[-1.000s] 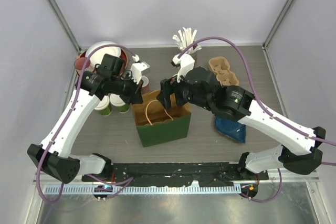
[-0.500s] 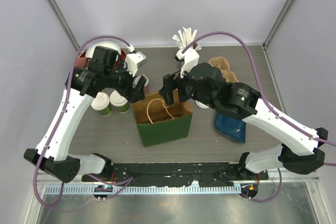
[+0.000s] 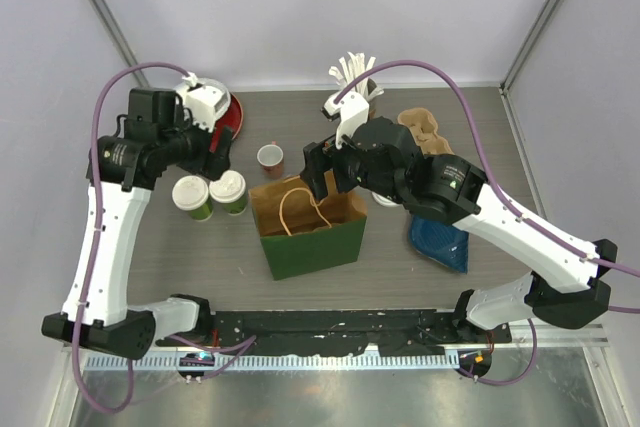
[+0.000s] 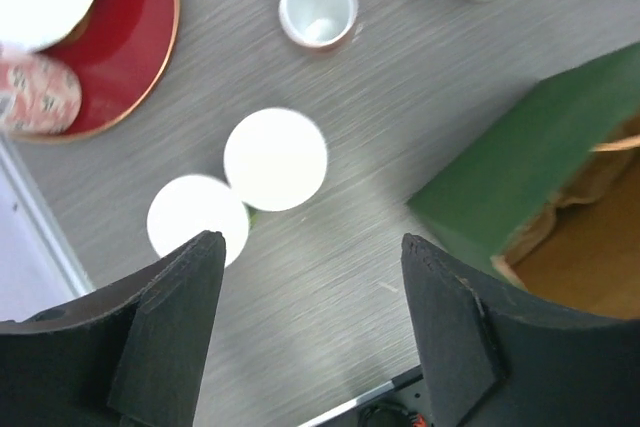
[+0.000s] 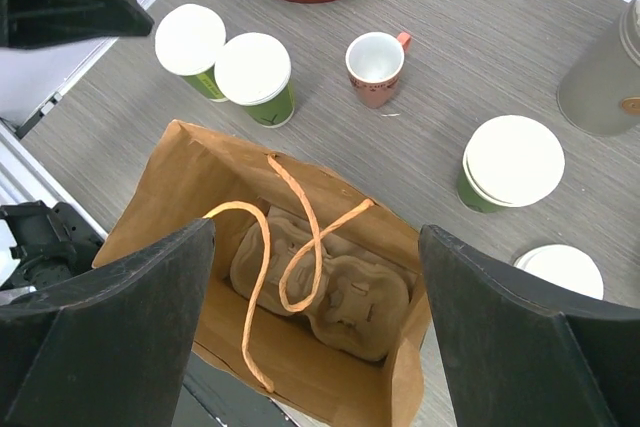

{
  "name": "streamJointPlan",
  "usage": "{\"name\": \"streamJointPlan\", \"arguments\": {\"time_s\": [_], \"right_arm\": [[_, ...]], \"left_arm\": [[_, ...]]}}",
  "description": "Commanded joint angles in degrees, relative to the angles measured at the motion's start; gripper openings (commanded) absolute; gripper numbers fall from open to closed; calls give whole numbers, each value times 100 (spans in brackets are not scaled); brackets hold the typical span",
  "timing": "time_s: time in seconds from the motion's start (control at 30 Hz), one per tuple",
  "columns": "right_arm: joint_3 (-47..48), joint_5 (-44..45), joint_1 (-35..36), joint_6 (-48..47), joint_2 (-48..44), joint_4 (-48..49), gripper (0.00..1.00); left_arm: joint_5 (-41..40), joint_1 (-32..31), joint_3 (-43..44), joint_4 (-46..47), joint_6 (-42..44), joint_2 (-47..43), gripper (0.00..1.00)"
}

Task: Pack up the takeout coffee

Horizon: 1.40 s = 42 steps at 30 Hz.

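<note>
Two takeout coffee cups, green with white lids (image 3: 191,194) (image 3: 228,190), stand side by side left of the green paper bag (image 3: 310,237). From the left wrist view I look down on their lids (image 4: 275,158) (image 4: 198,220). My left gripper (image 3: 216,150) (image 4: 310,247) hangs open above them, holding nothing. My right gripper (image 3: 320,172) (image 5: 315,232) is open over the bag's mouth (image 5: 180,162), where a cardboard cup carrier (image 5: 330,282) lies on the bottom. A third lidded green cup (image 5: 510,162) stands right of the bag.
A small red-and-white cup (image 3: 269,157) sits behind the bag. A red tray (image 3: 228,117) with a pink tumbler (image 4: 35,92) is at the back left. A loose lid (image 5: 560,267), a grey tumbler (image 5: 605,77), an empty carrier (image 3: 425,135) and a blue pouch (image 3: 440,242) lie right.
My left gripper has opened and pulled back from the bag's left rim, up and to the left. The right gripper shifted slightly toward the back.
</note>
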Motion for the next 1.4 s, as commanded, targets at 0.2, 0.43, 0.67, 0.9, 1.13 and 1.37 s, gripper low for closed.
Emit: {"name": "streamJointPlan", "arguments": {"time_s": [0.2,0.43,0.67,0.9,1.13,1.37], "right_arm": [[-69,155,-113,-310,-290,190,90],[-227,33,-140,-293,-264,190,90],[-245,-38,-140,-249,-211,190,90],[-262,-126,-140,-196,-202,190,90],[123,-258,-149,-310,26,190,90],[2696,-248,-166,-293,1782,-81,89]], "left_arm": [[196,936,-1258,604,40,531,63],[-235,936,-1461,1096,-153,1024,69],[-551,945,-1374,1404,-241,1533,63],[-350,1173,-1304,1527,-320,2062,56],[-191,1209,-1356,1510,-276,2246,55],[37,1367,-1409,1475,-294,1992,54]]}}
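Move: The bag-side lidded cup is roughly 5 cm ahead of the left hand, 3 cm to its left and 27 cm below. The other lidded cup stands some 8 cm left of that cup; the mug is about 12 cm ahead of the hand and 6 cm right, and the paper bag 4 cm back and 13 cm right. From the right hand the bag-side cup lies about 7 cm ahead, 18 cm left and 31 cm down. Left hand drops 18 cm, forward and left towards the bag-side cup, fingers tipping down, narrowing; right finally lifts leftward. ##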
